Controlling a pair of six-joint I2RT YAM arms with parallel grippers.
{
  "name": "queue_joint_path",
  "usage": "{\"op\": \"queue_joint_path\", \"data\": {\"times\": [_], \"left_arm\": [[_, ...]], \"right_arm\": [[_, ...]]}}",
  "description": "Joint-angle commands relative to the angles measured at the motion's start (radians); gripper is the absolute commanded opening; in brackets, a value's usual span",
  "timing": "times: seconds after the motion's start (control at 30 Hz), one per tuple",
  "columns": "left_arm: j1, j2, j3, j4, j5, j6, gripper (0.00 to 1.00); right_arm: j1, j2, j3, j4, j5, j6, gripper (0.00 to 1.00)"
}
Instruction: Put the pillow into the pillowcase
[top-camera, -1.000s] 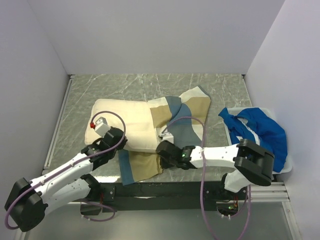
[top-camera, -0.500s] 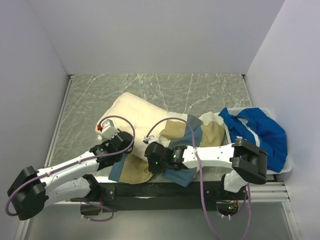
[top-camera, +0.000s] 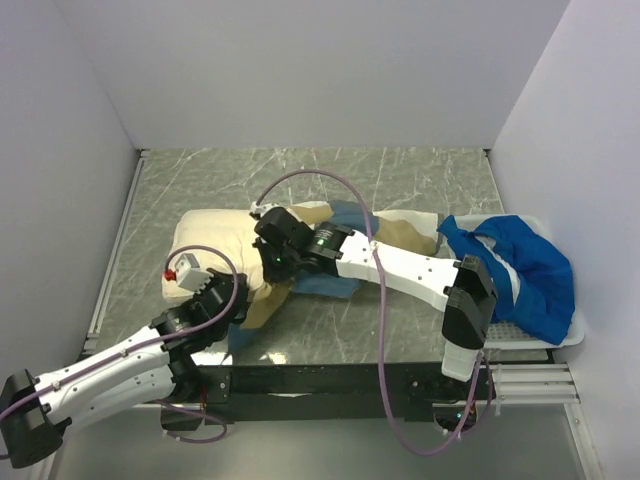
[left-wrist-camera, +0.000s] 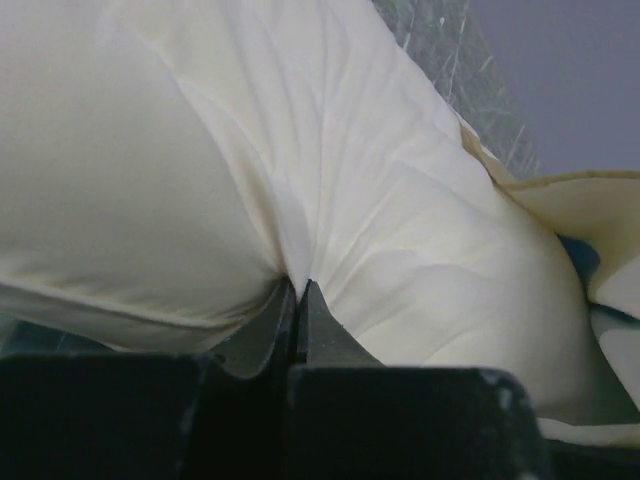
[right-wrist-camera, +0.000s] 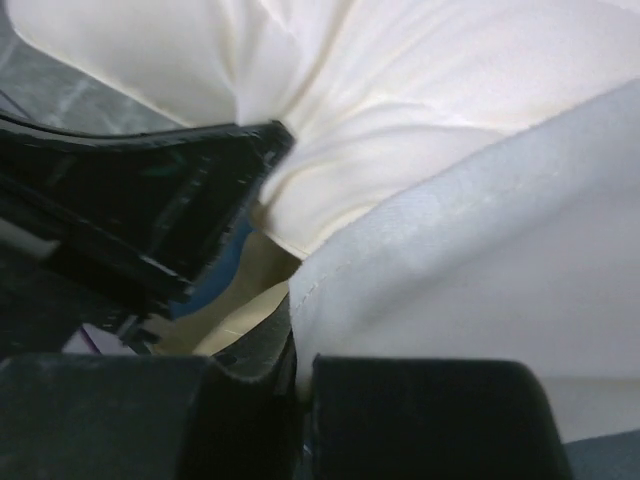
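The cream pillow (top-camera: 215, 240) lies left of centre, bunched at its near edge. My left gripper (top-camera: 243, 294) is shut on a pinch of the pillow (left-wrist-camera: 200, 150), and its jaws (left-wrist-camera: 298, 290) meet tightly on the fold. The tan, blue and white pillowcase (top-camera: 405, 235) is crumpled across the pillow's right end. Reaching far to the left, my right gripper (top-camera: 270, 272) is shut on a white hem of the pillowcase (right-wrist-camera: 480, 260), fabric filling its jaws (right-wrist-camera: 302, 370). The pillow (right-wrist-camera: 400, 80) sits just beyond, with the left gripper's fingers (right-wrist-camera: 170, 220) close beside it.
A bright blue cloth (top-camera: 520, 265) is heaped in a white tray (top-camera: 560, 335) at the right edge. Grey walls close the table on the left, back and right. The marbled tabletop (top-camera: 330, 175) shows behind the pillow.
My right arm has swung up and left, dragging the pillowcase edge over the pillow's right end. The pillow has shifted back left, and my left gripper has barely moved.
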Motion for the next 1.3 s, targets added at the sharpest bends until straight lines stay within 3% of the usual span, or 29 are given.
{"op": "queue_joint_path", "data": {"times": [0.0, 0.1, 0.13, 0.23, 0.3, 0.4, 0.43, 0.5, 0.53, 0.63, 0.77, 0.83, 0.93, 1.0, 1.1, 1.27], "left_arm": [[-0.027, 0.062, 0.066, 0.094, 0.087, 0.014, 0.01], [-0.027, 0.122, 0.086, 0.065, 0.076, -0.001, 0.01], [-0.027, 0.123, 0.098, 0.042, 0.058, -0.007, 0.01], [-0.026, 0.068, 0.114, 0.022, 0.0, 0.023, 0.01], [-0.026, 0.021, 0.092, 0.089, 0.006, 0.112, 0.01], [-0.026, 0.037, 0.097, 0.117, 0.061, 0.126, 0.04], [-0.027, 0.06, 0.119, 0.05, 0.064, 0.113, 0.12], [-0.026, 0.062, 0.149, -0.022, 0.052, 0.089, 0.33], [-0.026, 0.042, 0.175, -0.044, 0.04, 0.097, 0.52], [-0.026, -0.025, 0.239, -0.113, -0.011, 0.128, 0.73], [-0.017, -0.039, 0.385, -0.295, -0.15, 0.097, 0.82], [0.031, 0.004, 0.472, -0.421, -0.207, 0.059, 0.87], [0.176, 0.063, 0.531, -0.348, -0.145, 0.228, 0.91], [0.353, 0.097, 0.538, -0.267, -0.041, 0.394, 0.93], [0.594, 0.183, 0.548, -0.155, 0.231, 0.541, 0.93], [0.804, 0.323, 0.503, -0.052, 0.469, 0.647, 0.94]], "right_arm": [[0.043, -0.019, 0.048, 0.08, 0.058, -0.019, 0.0], [0.045, -0.081, -0.177, 0.206, 0.038, 0.033, 0.0], [0.034, -0.101, -0.324, 0.247, 0.028, 0.048, 0.0], [0.019, -0.149, -0.538, 0.39, -0.055, 0.12, 0.0], [0.048, -0.16, -0.571, 0.422, -0.066, 0.128, 0.01], [0.094, -0.184, -0.519, 0.333, 0.03, 0.11, 0.14], [0.094, -0.203, -0.505, 0.315, 0.046, 0.104, 0.31], [0.093, -0.275, -0.506, 0.28, 0.082, 0.099, 0.46], [0.094, -0.295, -0.494, 0.26, 0.098, 0.093, 0.56], [0.093, -0.359, -0.439, 0.171, 0.161, 0.07, 0.67], [0.015, -0.402, -0.347, 0.088, 0.219, 0.02, 0.73], [-0.082, -0.373, -0.249, 0.064, 0.215, -0.04, 0.75], [-0.192, -0.231, -0.055, -0.014, 0.233, -0.117, 0.76], [-0.226, -0.107, 0.042, -0.05, 0.221, -0.149, 0.76], [-0.268, 0.05, 0.271, -0.123, 0.273, -0.201, 0.76], [-0.338, 0.214, 0.375, -0.143, 0.219, -0.274, 0.76]]}}
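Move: The left hand pinches the pillow's lifted near edge; the pillow's far-left corner lies about 25 cm ahead, 12 cm left and 9 cm below. The right hand holds up the edge of the pillowcase mouth. The near end of the pillow, where this edge will be laid, is about 7 cm back, 7 cm right and 14 cm below, and the mouth's far end some 28 cm ahead, 8 cm right and 14 cm below. Still gripping the case's mouth edge, the right hand draws it down about 14 cm, back and to the right, and lets go by the pillow's near edge; the left hand opens off the pillow almost in place. Both rise clear with fingers wide, the right then reaching forward over the pillow to the mouth's far end, the left swinging left and forward towards the far-left corner, sinking again at the end. ##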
